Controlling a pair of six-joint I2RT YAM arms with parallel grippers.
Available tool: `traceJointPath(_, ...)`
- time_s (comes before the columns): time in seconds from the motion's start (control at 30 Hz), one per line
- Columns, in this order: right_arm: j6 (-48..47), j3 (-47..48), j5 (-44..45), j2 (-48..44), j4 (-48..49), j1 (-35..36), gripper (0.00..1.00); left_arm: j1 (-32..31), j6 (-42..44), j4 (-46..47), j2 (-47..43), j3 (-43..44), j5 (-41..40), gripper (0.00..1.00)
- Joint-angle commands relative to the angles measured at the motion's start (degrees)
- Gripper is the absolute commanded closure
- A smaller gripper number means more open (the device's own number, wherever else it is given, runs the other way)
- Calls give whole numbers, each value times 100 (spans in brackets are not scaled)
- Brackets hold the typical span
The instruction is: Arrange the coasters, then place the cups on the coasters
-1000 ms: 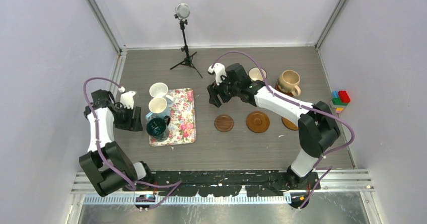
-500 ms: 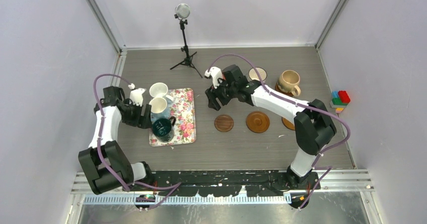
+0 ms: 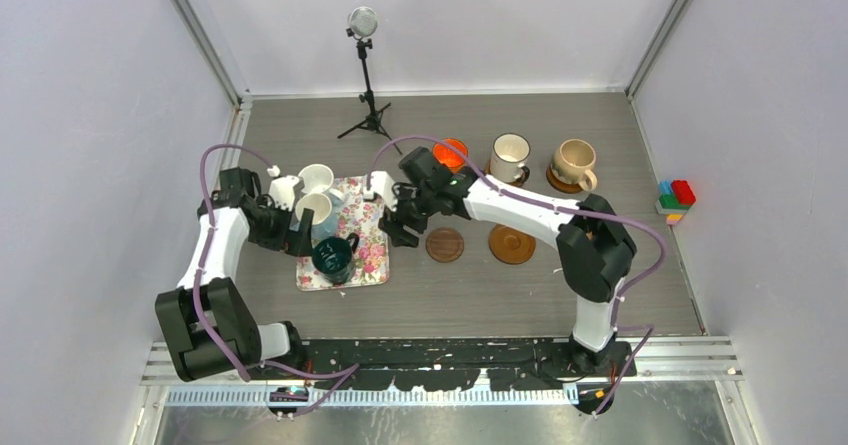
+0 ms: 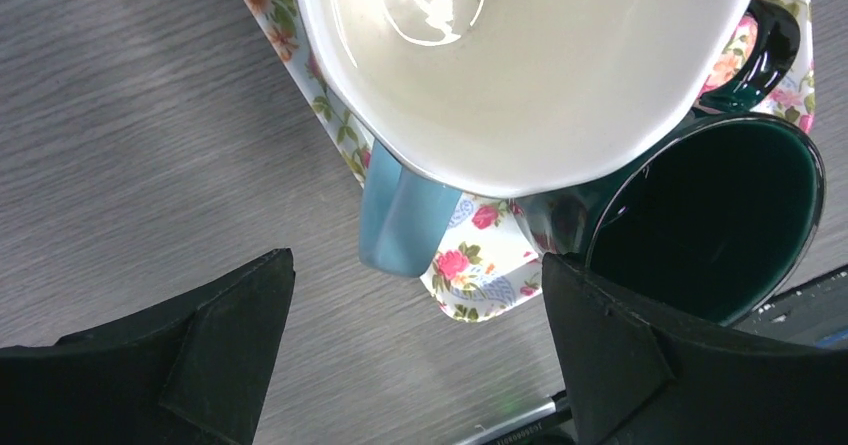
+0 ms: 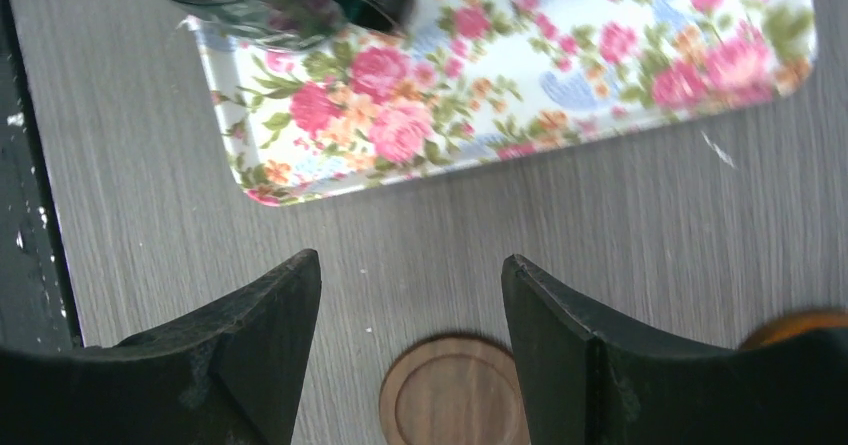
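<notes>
Three cups stand on the floral tray (image 3: 366, 227): plain white (image 3: 316, 178), light blue (image 3: 315, 209) and dark green (image 3: 333, 255). My left gripper (image 3: 297, 233) is open at the tray's left edge. In the left wrist view its jaws (image 4: 417, 260) stand wide apart just short of the light blue cup's handle (image 4: 400, 220), with the dark green cup (image 4: 715, 215) to the right. My right gripper (image 3: 400, 227) hangs open and empty by the tray's right edge, near the small dark coaster (image 3: 445, 244) (image 5: 455, 395). A lighter coaster (image 3: 511, 243) lies beside it.
At the back stand an orange cup (image 3: 452, 153), a white cup with a dark rim (image 3: 510, 155) and a beige cup (image 3: 575, 162) on a coaster (image 3: 556, 180). A small tripod (image 3: 368, 105) stands behind the tray. Toy bricks (image 3: 676, 200) lie at the right wall.
My left gripper has moved right to the light blue cup and opened wider. The right gripper has swung left and nearer, uncovering the orange cup. The dark green cup has shifted slightly right.
</notes>
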Motion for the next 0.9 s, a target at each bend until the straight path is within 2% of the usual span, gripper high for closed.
traceJointPath(0.0, -1485, 720, -519, 271, -732, 293, 29, 225, 114, -547, 77, 416, 194, 2)
traceJointPath(0.13, -2050, 1508, -679, 856, -1326, 428, 30, 526, 100, -767, -43, 604, 483, 1)
traceJointPath(0.3, -2527, 2273, -636, 1437, -1684, 604, 30, 558, 36, -869, -239, 624, 470, 1)
traceJointPath(0.63, -3219, 2881, -664, 1985, -1866, 901, 30, 562, -192, -706, -212, 580, 11, 1)
traceJointPath(0.87, -3279, 3204, -476, 2258, -1803, 1043, 29, 561, -316, -595, -142, 577, -143, 1)
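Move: On the floral tray, the green cup stands about 13 cm left of the right hand, 6 cm back and 7 cm below it. The blue cup is some 8 cm farther out than the green cup and 3 cm to its left; the white cup is 14 cm out from the green cup. The dark coaster lies level with the right hand, 9 cm to its right. From the left hand the green cup is 7 cm right, 3 cm back and slightly lower. Swinging left over the tray to the green cup, the right hand travels about 9 cm left and 3.5 cm back, sinking 3 cm from partway on. It turns some 35 degrees counter-clockwise, so its part-open fingers come close to the cup's right, handle side. The left hand, empty and spread wide, rises and backs off leftward from the cup. ##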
